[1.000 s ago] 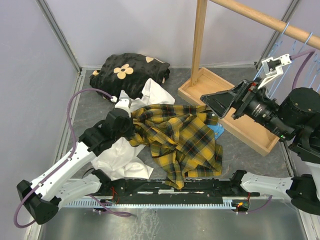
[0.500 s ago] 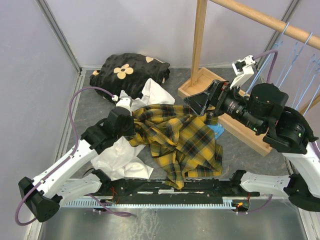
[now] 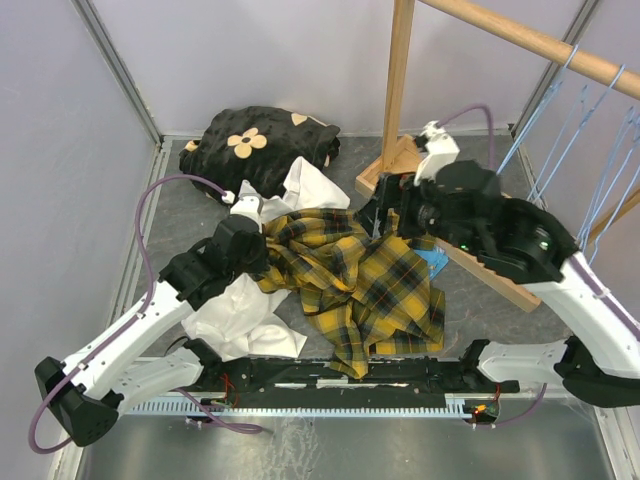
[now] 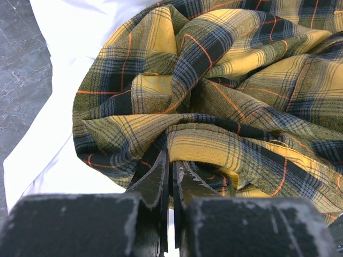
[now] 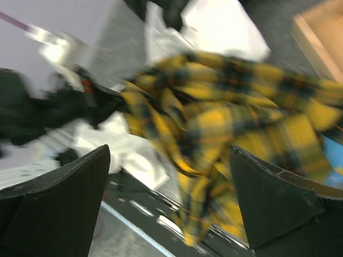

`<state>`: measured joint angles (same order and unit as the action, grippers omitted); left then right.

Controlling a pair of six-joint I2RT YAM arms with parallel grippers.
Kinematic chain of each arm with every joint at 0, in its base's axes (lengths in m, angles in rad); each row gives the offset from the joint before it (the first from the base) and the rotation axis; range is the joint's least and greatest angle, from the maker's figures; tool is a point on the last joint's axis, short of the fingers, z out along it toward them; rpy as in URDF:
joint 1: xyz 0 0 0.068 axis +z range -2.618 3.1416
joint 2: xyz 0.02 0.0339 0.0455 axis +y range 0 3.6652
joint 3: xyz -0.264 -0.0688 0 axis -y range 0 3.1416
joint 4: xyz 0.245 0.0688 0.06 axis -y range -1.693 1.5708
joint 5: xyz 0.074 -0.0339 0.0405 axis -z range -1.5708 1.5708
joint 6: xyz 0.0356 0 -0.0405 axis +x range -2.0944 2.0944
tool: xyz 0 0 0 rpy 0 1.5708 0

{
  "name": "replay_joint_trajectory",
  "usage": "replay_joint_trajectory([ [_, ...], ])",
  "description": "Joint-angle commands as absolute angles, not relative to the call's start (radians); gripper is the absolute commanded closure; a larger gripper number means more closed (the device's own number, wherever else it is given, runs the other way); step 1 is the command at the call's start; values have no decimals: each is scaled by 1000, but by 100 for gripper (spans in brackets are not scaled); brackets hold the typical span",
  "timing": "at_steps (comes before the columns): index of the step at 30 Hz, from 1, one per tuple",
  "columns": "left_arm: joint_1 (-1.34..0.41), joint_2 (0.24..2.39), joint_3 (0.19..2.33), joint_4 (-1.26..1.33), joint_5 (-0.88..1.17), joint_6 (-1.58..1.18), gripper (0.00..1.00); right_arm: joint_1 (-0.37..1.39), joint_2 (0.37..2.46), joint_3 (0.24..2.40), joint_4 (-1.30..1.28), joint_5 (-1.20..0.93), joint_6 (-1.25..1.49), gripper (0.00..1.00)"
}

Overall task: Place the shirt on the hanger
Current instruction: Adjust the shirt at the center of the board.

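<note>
The yellow-and-black plaid shirt [image 3: 360, 285] lies crumpled in the middle of the table. My left gripper [image 3: 266, 254] sits at its left edge. In the left wrist view that gripper [image 4: 171, 158] is shut, its tips nipped into a fold of the shirt [image 4: 214, 80]. My right gripper [image 3: 388, 215] hovers wide open over the shirt's far right part, nothing between its fingers. The right wrist view is blurred and shows the shirt [image 5: 225, 123] below the open gripper [image 5: 170, 149]. Pale-blue wire hangers [image 3: 537, 112] hang from the wooden rail [image 3: 520, 36] at the right.
A white garment [image 3: 245, 320] lies under the shirt's left side. A black cloth with cream flowers [image 3: 260, 140] is at the back left. The rail's wooden post [image 3: 398, 80] and base frame [image 3: 520, 282] stand at the right. A black bar [image 3: 330, 375] runs along the near edge.
My right arm has swung left, away from the hangers, to above the shirt, still open. The left arm and the shirt have not moved.
</note>
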<state>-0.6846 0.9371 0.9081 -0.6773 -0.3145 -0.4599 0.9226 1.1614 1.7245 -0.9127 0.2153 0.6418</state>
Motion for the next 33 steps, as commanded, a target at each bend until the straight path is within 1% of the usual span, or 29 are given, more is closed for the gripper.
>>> replay_joint_trajectory([
  [1,-680,896,937,-679,-346,-481,97,920,1224,1648,-1152,370,588,1],
  [4,-680,879,934,-682,-341,-474,97,920,1226,1541,-1130,375,573,1],
  [6,-680,875,936,-682,-326,-456,97,920,1205,1457,-1054,317,543,1],
  [9,-680,878,946,-687,-305,-438,97,922,1155,1317,-894,153,467,1],
  [11,-680,884,952,-687,-295,-430,97,938,1140,1249,-827,146,469,1],
  [13,-680,889,956,-690,-296,-429,97,1014,1143,1207,-790,258,475,2],
  [16,-680,892,956,-693,-310,-438,97,1181,1173,1181,-740,455,475,2],
  [19,-680,890,956,-695,-311,-444,97,1289,1191,1124,-642,583,462,1],
  [27,-680,890,943,-688,-296,-438,97,1405,1302,1032,-400,747,320,1],
  [33,-680,881,934,-688,-296,-433,97,1469,1440,1034,-340,940,312,1],
])
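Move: My open right hand hangs high over the plaid shirt: its middle is about 3 cm to the left, roughly 1 cm ahead and some 32 cm below. At about that depth, the blue cloth lies 8 cm ahead and 13 cm right, the white cloth some 25 cm left and level with me, and the rack's wooden base about 17 cm ahead and 20 cm right. From my left hand, which pinches the shirt's left end, the shirt's middle is 19 cm right and 3 cm back. I drop my right hand about 25 cm towards the shirt, nearly straight down at first, then swing some 10 cm left and draw 5 cm back over its near part while still easing lower. The hand rolls about 40 degrees, left side down, fingers wide open. My left hand keeps its pinch and stays almost still. ##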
